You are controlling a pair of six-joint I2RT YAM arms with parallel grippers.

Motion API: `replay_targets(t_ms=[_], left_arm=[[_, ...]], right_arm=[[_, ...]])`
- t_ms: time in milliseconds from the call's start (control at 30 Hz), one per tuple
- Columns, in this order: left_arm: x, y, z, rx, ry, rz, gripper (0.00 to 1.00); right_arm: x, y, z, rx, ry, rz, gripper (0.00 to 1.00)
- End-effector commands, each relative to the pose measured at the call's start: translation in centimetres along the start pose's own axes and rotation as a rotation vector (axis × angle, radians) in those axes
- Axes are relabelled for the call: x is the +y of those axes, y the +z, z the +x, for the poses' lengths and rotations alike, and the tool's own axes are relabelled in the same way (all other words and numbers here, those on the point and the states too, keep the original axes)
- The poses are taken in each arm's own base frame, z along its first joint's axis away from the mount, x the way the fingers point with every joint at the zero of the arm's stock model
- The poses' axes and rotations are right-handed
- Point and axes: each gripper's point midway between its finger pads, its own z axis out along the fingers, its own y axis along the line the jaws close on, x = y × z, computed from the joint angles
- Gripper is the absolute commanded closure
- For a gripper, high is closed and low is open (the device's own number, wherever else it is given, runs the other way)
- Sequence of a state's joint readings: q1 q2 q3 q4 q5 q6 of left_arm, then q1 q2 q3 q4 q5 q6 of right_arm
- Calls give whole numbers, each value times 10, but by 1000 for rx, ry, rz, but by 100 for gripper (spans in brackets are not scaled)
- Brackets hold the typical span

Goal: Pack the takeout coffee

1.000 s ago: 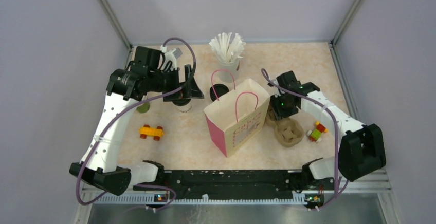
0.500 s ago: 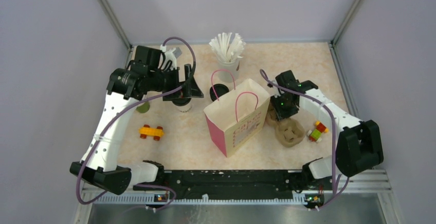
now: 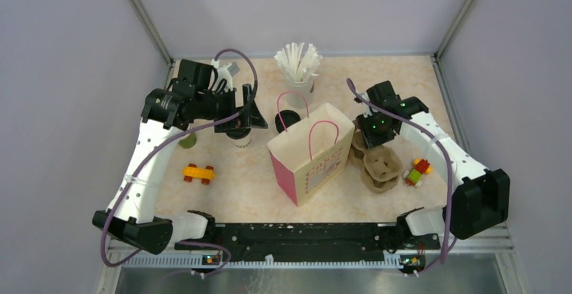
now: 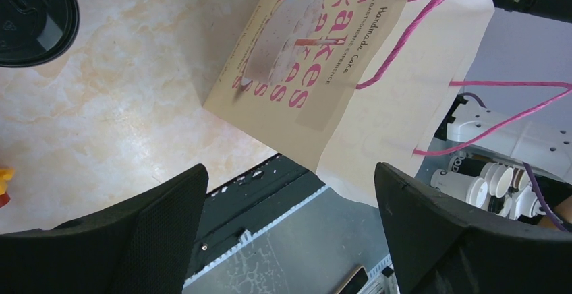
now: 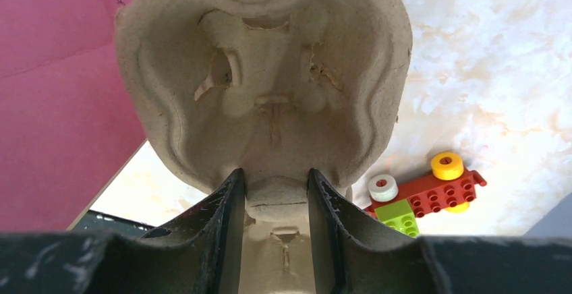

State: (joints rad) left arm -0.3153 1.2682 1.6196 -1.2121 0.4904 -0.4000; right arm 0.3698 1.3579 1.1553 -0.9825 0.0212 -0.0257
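The takeout coffee [image 3: 287, 120], a black-lidded cup, stands just left of the back corner of the paper bag [image 3: 311, 156]. In the left wrist view the lid [image 4: 30, 14] of the white cup under my left gripper sits at the top left corner and the bag's printed face [image 4: 324, 71] fills the middle. My left gripper [image 3: 251, 115] hovers left of the coffee, open and empty, with wide-spread fingers [image 4: 162, 230]. My right gripper [image 3: 374, 131] is right of the bag. It is shut on the rim of a brown pulp cup carrier [image 3: 382, 169]. The wrist view shows the carrier [image 5: 270, 71] pinched between the fingers [image 5: 226, 230].
A white cup [image 3: 239, 139] stands under the left gripper. A cup of white straws [image 3: 298, 65] is at the back. Toy brick pieces lie at the right [image 3: 417, 171] and left [image 3: 198, 172], with a green object [image 3: 188, 141] nearby. Side walls enclose the table.
My right gripper has closed onto the carrier's rim and risen a little, lifting the carrier with it. The left arm has stayed still.
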Motion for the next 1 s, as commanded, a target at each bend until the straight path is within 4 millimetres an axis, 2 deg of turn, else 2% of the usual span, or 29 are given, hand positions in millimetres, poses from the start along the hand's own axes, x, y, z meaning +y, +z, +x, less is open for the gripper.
replay_targets(t_ms=[0, 300, 467, 567, 633, 800, 867, 967], left_arm=[[-12, -3, 1, 10, -9, 55, 4], [-30, -2, 19, 87, -149, 151, 20], [-25, 7, 35, 129, -183, 167, 22], [-20, 13, 42, 151, -196, 166, 23], [-20, 15, 42, 151, -203, 176, 24], [-28, 16, 37, 148, -217, 218, 34], [-29, 17, 36, 148, -219, 227, 39], [-29, 20, 34, 147, -216, 232, 48]], right_arm=[[-15, -37, -27, -106, 40, 61, 77], [-27, -103, -72, -292, 95, 119, 78], [-24, -157, -112, -537, 12, 90, 80], [-11, -192, -136, -729, -76, 26, 81], [8, -211, -150, -853, -165, -61, 81], [35, -263, -179, -1150, -284, -165, 83], [50, -275, -184, -1226, -359, -208, 83], [71, -283, -187, -1283, -463, -271, 81]])
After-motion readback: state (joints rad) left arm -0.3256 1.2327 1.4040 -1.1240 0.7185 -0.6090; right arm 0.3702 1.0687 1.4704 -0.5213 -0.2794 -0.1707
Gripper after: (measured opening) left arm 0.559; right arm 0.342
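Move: The right hand already holds the upper cup carrier just above the other one. That lower carrier's middle is about 4 cm back, 2 cm to the hand's right and 8 cm down. The bag it is meant for stands some 20 cm to its left, 8 cm back, its middle about 2 cm above the hand; the block car is roughly 16 cm right, 8 cm back, 9 cm lower. From the empty left hand the bag's middle is about 19 cm right, 6 cm back and 16 cm down. Up fast by nearly 30 cm goes the right hand with its pinched carrier, drifting a little forward early, then swinging left late while the wrist tips the fingers up some 60 degrees. Meanwhile the left hand eases back, right and down, a few centimetres each, towards the bag's left rim corner, tipping its fingers further down and closing them about halfway. ##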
